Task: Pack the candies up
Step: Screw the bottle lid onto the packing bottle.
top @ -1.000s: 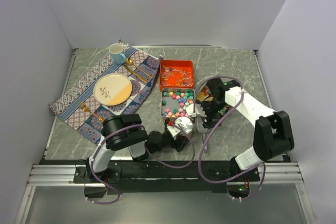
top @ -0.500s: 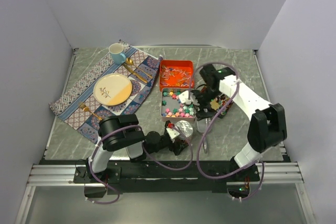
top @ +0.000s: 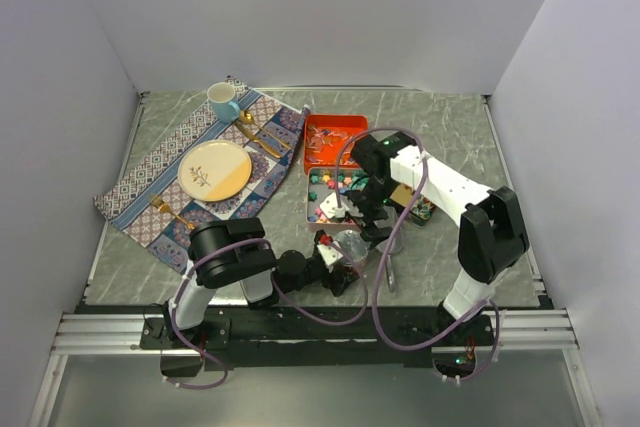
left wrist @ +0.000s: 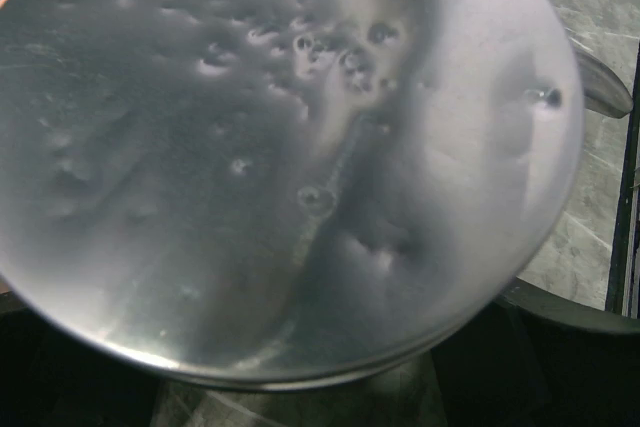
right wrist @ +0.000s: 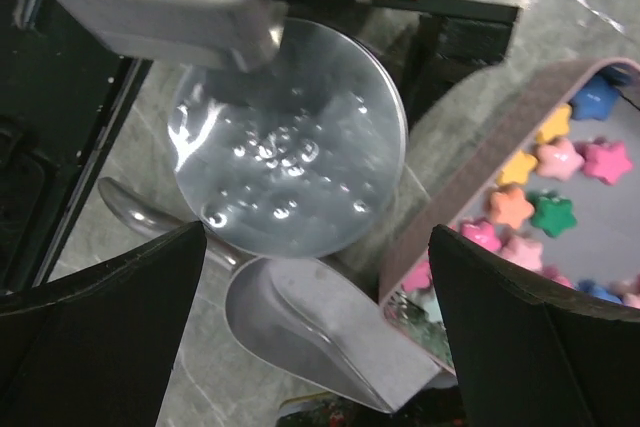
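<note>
Pastel star candies [top: 335, 190] fill a silver tin [top: 310, 209]; they also show in the right wrist view [right wrist: 560, 182]. Thin wrapped candies [top: 335, 144] lie in an orange tin [top: 362, 125] behind it. My right gripper [top: 350, 209] is open and empty [right wrist: 318, 232], low over the star tin's near right corner. The silver scoop [right wrist: 320, 332] lies on the table under it, handle pointing away from the tin. My left gripper [top: 335, 252] holds a round silvery container [top: 350, 243] just in front of the tin. Its top [left wrist: 280, 147] fills the left wrist view and hides the fingers.
A patterned placemat [top: 150, 182] at the left carries a plate [top: 214, 169], a blue cup [top: 222, 99] and gold cutlery [top: 258, 137]. A colourful packet [top: 418, 209] lies right of the star tin, partly under my right arm. The black base rail [top: 330, 322] runs along the near edge.
My right gripper has swung left, from beside the tin's right side to over its near right corner. The left gripper and its container have barely moved.
</note>
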Robot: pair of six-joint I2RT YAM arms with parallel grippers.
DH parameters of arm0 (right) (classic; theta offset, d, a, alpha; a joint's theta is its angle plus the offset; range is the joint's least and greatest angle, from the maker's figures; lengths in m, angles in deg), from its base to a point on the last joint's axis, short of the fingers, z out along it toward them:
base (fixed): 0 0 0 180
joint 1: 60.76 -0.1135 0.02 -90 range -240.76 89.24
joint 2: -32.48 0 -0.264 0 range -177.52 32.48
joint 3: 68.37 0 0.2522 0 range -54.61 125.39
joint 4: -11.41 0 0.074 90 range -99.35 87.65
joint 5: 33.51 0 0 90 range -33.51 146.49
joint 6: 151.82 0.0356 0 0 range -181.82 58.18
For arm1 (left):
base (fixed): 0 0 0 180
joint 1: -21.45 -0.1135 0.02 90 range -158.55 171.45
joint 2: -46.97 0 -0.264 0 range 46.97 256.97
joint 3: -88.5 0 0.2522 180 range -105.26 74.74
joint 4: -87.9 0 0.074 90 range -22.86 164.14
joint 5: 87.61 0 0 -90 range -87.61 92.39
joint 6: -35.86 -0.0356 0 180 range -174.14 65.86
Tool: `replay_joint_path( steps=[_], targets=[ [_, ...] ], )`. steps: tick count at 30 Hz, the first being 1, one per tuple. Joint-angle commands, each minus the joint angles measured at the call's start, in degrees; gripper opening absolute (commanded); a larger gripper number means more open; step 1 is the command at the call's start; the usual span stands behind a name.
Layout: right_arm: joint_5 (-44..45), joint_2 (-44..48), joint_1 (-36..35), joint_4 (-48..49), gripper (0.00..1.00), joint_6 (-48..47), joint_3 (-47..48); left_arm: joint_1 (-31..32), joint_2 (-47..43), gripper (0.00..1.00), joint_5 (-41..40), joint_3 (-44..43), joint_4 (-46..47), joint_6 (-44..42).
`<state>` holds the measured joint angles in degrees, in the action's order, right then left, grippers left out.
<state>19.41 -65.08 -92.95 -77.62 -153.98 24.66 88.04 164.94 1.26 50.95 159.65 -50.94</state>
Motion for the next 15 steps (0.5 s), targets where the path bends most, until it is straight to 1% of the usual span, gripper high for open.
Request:
replay_joint_path(
  steps=[1,7,8,9,13,15],
  targets=[
    [1.05,0.88,-1.48,-7.0,1.0,-0.13,-1.21,0.39,2.7,0.01,1.3,0.24,-2.54,2.42],
    [2.19,5.09,-2.53,-6.3,1.0,0.84,-6.12,0.39,2.88,0.01,1.3,0.15,-3.25,3.39],
    [2.36,7.27,-2.88,-6.12,1.0,1.36,-7.18,0.39,2.88,0.01,1.3,0.06,-3.51,3.56],
    [2.71,8.51,-3.15,-5.95,1.0,1.89,-8.32,0.39,2.88,0.01,-0.35,-0.03,-3.69,4.0],
    [3.77,15.28,-4.64,-5.16,1.0,4.88,-16.22,0.3,3.05,0.01,-1.42,-0.11,-4.3,4.36],
    [4.21,19.41,-4.9,-5.33,1.0,7.07,-18.08,0.21,3.23,0.01,-1.77,-0.46,-5.44,5.23]
  ],
)
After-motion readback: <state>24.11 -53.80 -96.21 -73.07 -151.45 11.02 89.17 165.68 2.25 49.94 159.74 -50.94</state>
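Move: The silver lid already sits on the packing bottle, which the left fingers keep around its body; from the left hand point the lid's middle is roughly 6 cm up, 1 cm ahead and 1 cm right. From the open right hand the lid lies about 4 cm back, 3 cm left and 3 cm below. The star-candy tray is some 12 cm ahead of the right hand, 5 cm left and 10 cm down; the scoop is level with it, 5 cm right and 11 cm down. Backward and then also to the right, the right hand sweeps about 5 cm, sinking slightly, with its fingers kept wide open, so that the forward finger comes against the front-right rim of the lid and drags at it. The left hand keeps its hold on the bottle and is drawn along about 1 cm back and right at the end. ##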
